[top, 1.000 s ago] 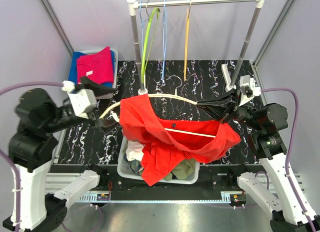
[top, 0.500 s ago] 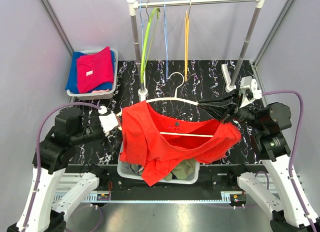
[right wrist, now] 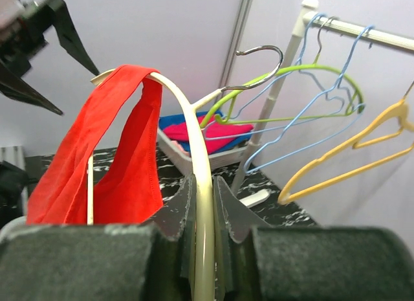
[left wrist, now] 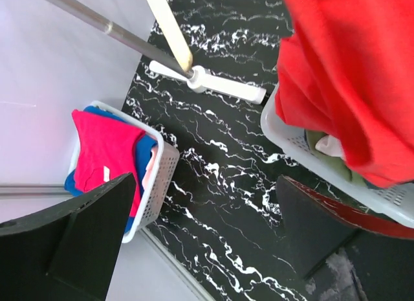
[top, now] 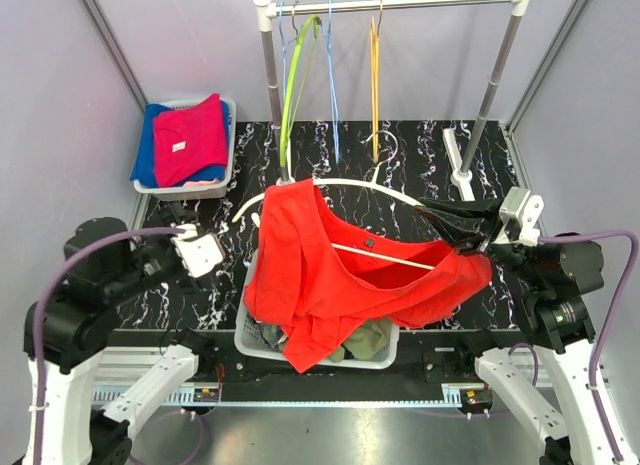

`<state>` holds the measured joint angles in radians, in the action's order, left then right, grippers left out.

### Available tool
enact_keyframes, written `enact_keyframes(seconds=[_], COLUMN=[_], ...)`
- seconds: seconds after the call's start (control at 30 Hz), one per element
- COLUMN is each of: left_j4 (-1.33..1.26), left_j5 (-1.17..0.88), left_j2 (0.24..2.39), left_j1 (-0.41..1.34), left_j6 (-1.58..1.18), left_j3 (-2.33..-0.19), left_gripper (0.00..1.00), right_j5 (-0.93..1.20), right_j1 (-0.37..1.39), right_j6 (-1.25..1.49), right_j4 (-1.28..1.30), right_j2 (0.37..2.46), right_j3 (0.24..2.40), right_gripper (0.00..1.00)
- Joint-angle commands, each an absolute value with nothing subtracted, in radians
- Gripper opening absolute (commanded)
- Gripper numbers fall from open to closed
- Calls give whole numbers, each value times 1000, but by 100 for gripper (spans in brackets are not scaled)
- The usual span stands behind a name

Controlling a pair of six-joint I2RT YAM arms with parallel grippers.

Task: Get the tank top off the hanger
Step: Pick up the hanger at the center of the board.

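Note:
The red tank top [top: 340, 285] hangs from a cream hanger [top: 350, 185] above the laundry basket, one strap looped over the hanger's left arm. Its lower part droops into the basket. My right gripper [top: 440, 213] is shut on the hanger's right arm. The right wrist view shows the cream hanger [right wrist: 202, 178] pinched in the right gripper [right wrist: 204, 191], with the tank top's strap [right wrist: 129, 165] further along. My left gripper [top: 212, 255] sits left of the garment, open and empty. In the left wrist view the left gripper [left wrist: 206, 184] frames bare table, the tank top [left wrist: 349, 74] at upper right.
A white laundry basket [top: 250, 330] with mixed clothes stands under the tank top. A grey bin [top: 230, 135] holding pink and blue garments sits at the back left. The clothes rail [top: 400, 2] behind carries green, blue and yellow hangers [top: 374, 75].
My left arm has drawn back to the left, away from the hanger's left end, its gripper still open. The right gripper has shifted right and tilted the hanger, left end higher.

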<state>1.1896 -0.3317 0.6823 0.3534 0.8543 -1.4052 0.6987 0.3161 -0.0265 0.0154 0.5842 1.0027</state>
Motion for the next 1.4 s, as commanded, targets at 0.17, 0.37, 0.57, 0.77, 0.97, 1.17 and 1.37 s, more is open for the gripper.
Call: enact_keyframes(seconds=[0.17,0.37,0.57,0.77,0.97,1.17,1.37], left_j4=[903,733,704,704,707,727,755], left_j5=[-748,-972,-985,-999,-1029,-1058,-982], left_j2=[837,1026,1155,1265,1304,1312,1304], left_j1=[354,356,365,416,479,525,572], left_j6=[369,213,319,310,256,224,327], left_j3=[-1746,-1839,-1856,-1917,-1970,-1962,-1887], left_gripper=[99,99,99,98,96,95,93], right_j5=[664,712,773,805,825,834,850], right_j1=[324,322,322,322,324,322,322], right_j6=[-156,-189,-179,-181,-155,-135,-101], right_j4=[-127,-143,-158,-163,-182,-202,-236], right_j2=[598,618,653,678,695,696,704], right_j3=[985,1017,1048,1089,1095,1091,1089], right_gripper=[0,0,0,0,0,0,0])
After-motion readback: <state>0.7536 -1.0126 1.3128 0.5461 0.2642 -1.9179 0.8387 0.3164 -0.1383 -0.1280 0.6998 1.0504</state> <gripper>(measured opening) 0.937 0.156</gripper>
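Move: The tank top's left shoulder strap, looped over the hanger, lies some 14 cm to the left hand's right, 3 cm farther out and about 10 cm above it. The hanger's bare left tip is roughly 3 cm right, 3 cm ahead and 6 cm up from that hand; its metal hook is about 31 cm right, 8 cm ahead and 12 cm up. From the right hand, which already grips the hanger's right shoulder, the strap is about 25 cm left, 2 cm ahead and 3 cm up. The left hand, fingers staying wide open, climbs some 17 cm while swinging right and slightly back, then reaches forward and dips, and finally draws back a little while still going right, ending about 19 cm right and 14 cm up, with one finger on each side of the hanger beside the tank top's left strap. On the way its wrist turns some 50 degrees until the fingers point nearly level to the right, towards the right hand, which keeps its pinch on the hanger's right shoulder, eases about 2 cm left and up, and rolls roughly 10 degrees. ##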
